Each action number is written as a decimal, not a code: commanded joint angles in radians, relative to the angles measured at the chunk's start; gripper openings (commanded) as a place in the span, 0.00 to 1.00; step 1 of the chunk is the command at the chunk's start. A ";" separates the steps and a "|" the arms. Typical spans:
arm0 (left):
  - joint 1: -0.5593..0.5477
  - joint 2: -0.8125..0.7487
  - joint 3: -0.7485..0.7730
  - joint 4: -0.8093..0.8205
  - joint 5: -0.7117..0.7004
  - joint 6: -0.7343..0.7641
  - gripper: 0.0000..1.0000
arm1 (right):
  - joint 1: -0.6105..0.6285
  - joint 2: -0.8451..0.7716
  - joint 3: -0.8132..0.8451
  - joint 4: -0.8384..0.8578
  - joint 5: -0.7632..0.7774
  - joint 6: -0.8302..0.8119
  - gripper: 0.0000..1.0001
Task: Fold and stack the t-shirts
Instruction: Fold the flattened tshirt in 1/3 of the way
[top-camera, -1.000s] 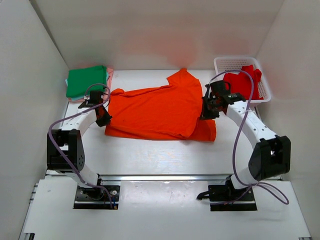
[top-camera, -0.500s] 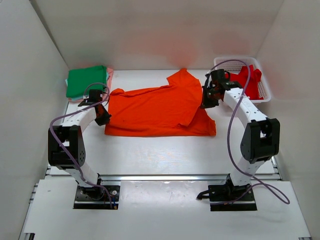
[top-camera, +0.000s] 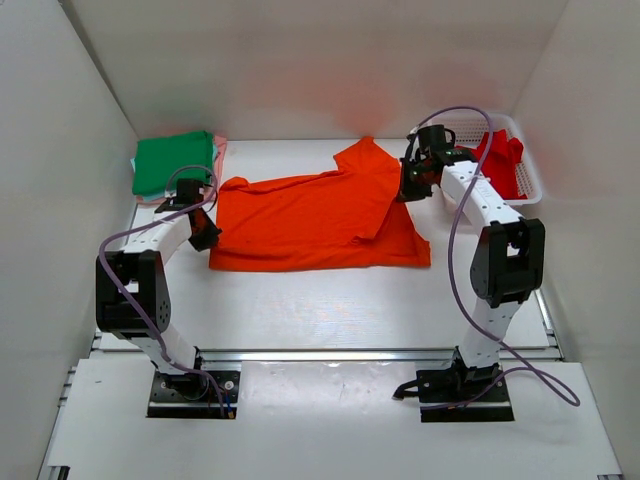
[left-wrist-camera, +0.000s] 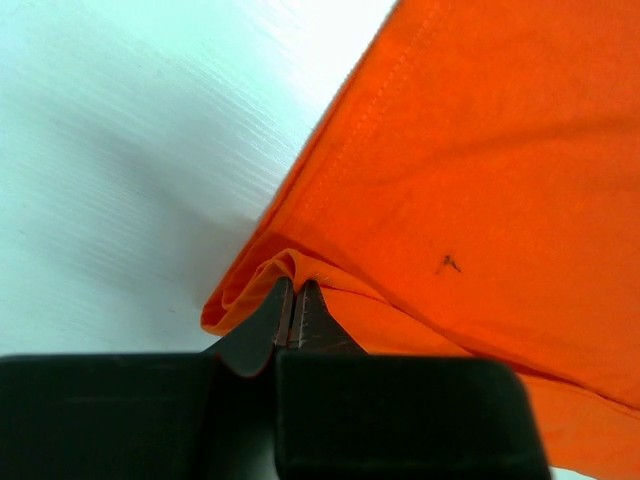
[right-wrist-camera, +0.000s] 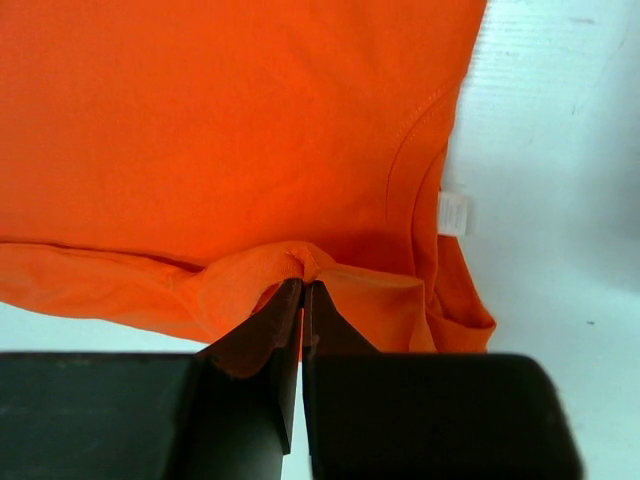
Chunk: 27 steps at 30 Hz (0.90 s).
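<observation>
A bright orange t-shirt (top-camera: 310, 220) lies spread across the middle of the table, partly folded over itself. My left gripper (top-camera: 207, 237) is shut on its left edge, pinching a fold of orange cloth (left-wrist-camera: 290, 270). At the shirt's right side my right gripper (top-camera: 408, 190) is shut on a bunched fold (right-wrist-camera: 300, 262), near the collar with its white label (right-wrist-camera: 453, 212). A folded green t-shirt (top-camera: 175, 163) tops a stack at the back left, with a pink edge (top-camera: 222, 146) showing beneath it. A red t-shirt (top-camera: 498, 160) lies crumpled in the basket.
The white mesh basket (top-camera: 530, 180) stands at the back right corner, close to my right arm. White walls close in the table on the left, back and right.
My right gripper has carried its fold of the orange shirt toward the back, pulling the right side up off the lower layer. The left gripper has stayed put.
</observation>
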<state>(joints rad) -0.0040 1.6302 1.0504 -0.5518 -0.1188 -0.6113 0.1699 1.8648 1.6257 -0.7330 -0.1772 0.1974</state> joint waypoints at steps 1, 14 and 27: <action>0.035 -0.003 0.037 0.020 -0.007 -0.007 0.00 | 0.010 0.034 0.074 0.018 0.007 -0.013 0.01; 0.038 0.075 0.069 0.072 0.027 0.008 0.03 | 0.000 0.094 0.154 0.020 0.007 -0.024 0.00; 0.049 0.051 0.155 0.084 0.070 0.068 0.39 | 0.042 0.123 0.232 -0.020 0.217 -0.059 0.34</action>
<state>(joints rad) 0.0357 1.7576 1.1809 -0.4698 -0.0547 -0.5697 0.1955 2.0537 1.8763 -0.7525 -0.0666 0.1532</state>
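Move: Both hands hold the near flap of the orange t-shirt. From the right hand its landing spot on the shirt's body is about 5 cm ahead, 2 left and 10 below; the far sleeve is some 13 ahead and 9 left, the white basket 9 ahead and 20 right. From the left hand its flap corner's landing spot is about 3 cm straight ahead and 3 below, with the green stack some 18 ahead and 9 left. Forward over the shirt, both hands carry the flap's ends, the right at nearly constant height for about 5.5 cm before its fingers part and let go. The left goes some 5 cm, dipping about 1.5 cm towards the cloth, then opens part-way and rises as its fingertips tip slightly forward. ##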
